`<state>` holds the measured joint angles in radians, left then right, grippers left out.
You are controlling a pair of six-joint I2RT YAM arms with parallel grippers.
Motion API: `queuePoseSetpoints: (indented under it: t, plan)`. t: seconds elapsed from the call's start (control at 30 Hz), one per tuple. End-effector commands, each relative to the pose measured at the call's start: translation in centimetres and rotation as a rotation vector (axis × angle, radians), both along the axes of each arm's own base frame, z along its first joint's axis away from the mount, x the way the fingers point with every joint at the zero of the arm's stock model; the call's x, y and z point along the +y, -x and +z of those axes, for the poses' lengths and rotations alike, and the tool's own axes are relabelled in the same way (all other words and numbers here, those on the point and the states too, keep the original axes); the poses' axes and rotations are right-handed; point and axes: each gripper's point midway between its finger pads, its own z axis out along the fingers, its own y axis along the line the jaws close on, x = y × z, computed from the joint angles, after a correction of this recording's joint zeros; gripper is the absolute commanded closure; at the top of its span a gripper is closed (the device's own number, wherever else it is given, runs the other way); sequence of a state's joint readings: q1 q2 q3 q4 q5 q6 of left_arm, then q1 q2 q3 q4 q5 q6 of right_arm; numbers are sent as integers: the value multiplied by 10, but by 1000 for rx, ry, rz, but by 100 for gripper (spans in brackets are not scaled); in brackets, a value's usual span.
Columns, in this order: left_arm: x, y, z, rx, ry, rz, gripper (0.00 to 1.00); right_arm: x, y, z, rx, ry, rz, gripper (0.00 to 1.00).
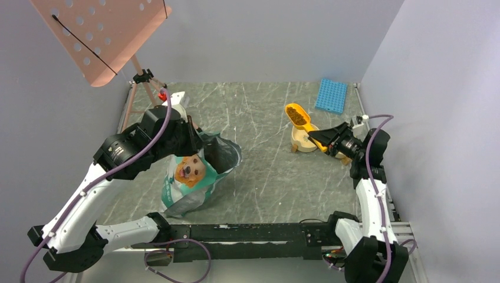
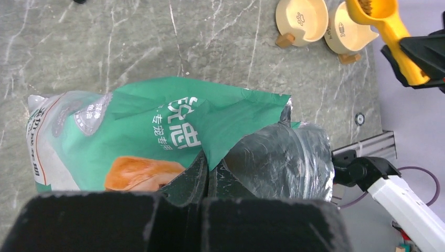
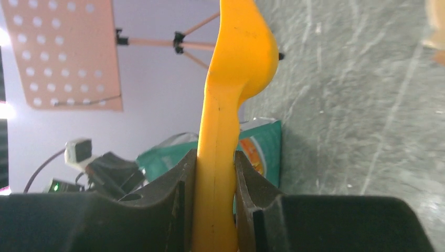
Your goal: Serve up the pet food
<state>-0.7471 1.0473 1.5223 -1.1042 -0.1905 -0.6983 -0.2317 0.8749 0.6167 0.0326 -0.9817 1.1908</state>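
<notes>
The pet food (image 1: 298, 118) is a small heap of dark kibble in the cup of an orange scoop (image 1: 296, 115), held level above a cream bowl (image 1: 305, 140). My right gripper (image 1: 328, 141) is shut on the scoop's handle (image 3: 231, 131); its fingers (image 3: 183, 178) press the handle from both sides. The green-and-silver dog-picture bag (image 1: 194, 174) stands open at the left. My left gripper (image 2: 212, 168) is shut on the bag's torn top edge (image 2: 231, 142), beside the silver lining (image 2: 286, 155). The left wrist view shows the scoop (image 2: 388, 21) over the second of two bowls (image 2: 349, 34).
The other cream bowl (image 2: 302, 18) stands next to the one under the scoop. A blue rack (image 1: 331, 95) lies at the back right. A pink perforated music stand (image 1: 100, 35) on a tripod rises at the back left. Walls close in on both sides.
</notes>
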Motion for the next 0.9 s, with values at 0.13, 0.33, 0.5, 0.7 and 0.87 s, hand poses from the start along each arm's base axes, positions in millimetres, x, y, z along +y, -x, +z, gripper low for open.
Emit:
queuePoseSetpoints:
  t: [0.13, 0.33, 0.5, 0.7, 0.87]
  plan:
    - [-9, 12, 34, -80, 58, -121, 100, -35, -3, -46, 13, 96, -97, 100]
    - [-9, 13, 34, -82, 48, -138, 100, -50, -5, -77, 142, 138, -164, 100]
    - [-6, 13, 36, -95, 31, -140, 100, -63, -6, -95, 252, 187, -196, 100]
    - [-5, 10, 37, -105, 15, -136, 100, -74, -12, -111, 358, 250, -196, 100]
    - [-6, 7, 38, -108, 4, -141, 100, -85, -18, -117, 419, 307, -190, 100]
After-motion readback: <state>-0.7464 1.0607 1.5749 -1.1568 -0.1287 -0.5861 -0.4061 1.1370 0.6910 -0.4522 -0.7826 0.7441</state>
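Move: The right hand grips the handle of the food-filled scoop, its head pointing forward and left. The left bowl, which the scoop is going to, lies about 14 cm ahead of this hand, 1 cm to its left and some 23 cm below. The right bowl is roughly 12 cm ahead and 14 cm right, equally low, and the blue mat about 34 cm ahead and 13 cm right. From the left hand, the left bowl lies about 22 cm ahead, 38 cm right and 31 cm lower. Still pinching the scoop's handle, the right hand brings the loaded scoop down about 12 cm towards the left bowl while shifting some 7 cm to the right, so the head comes over the bowl. The wrist tips the scoop nose-down by roughly 25 degrees, with a little roll and a slight clockwise turn. The left hand keeps its pinch on the bag's rim, easing back barely a centimetre. ##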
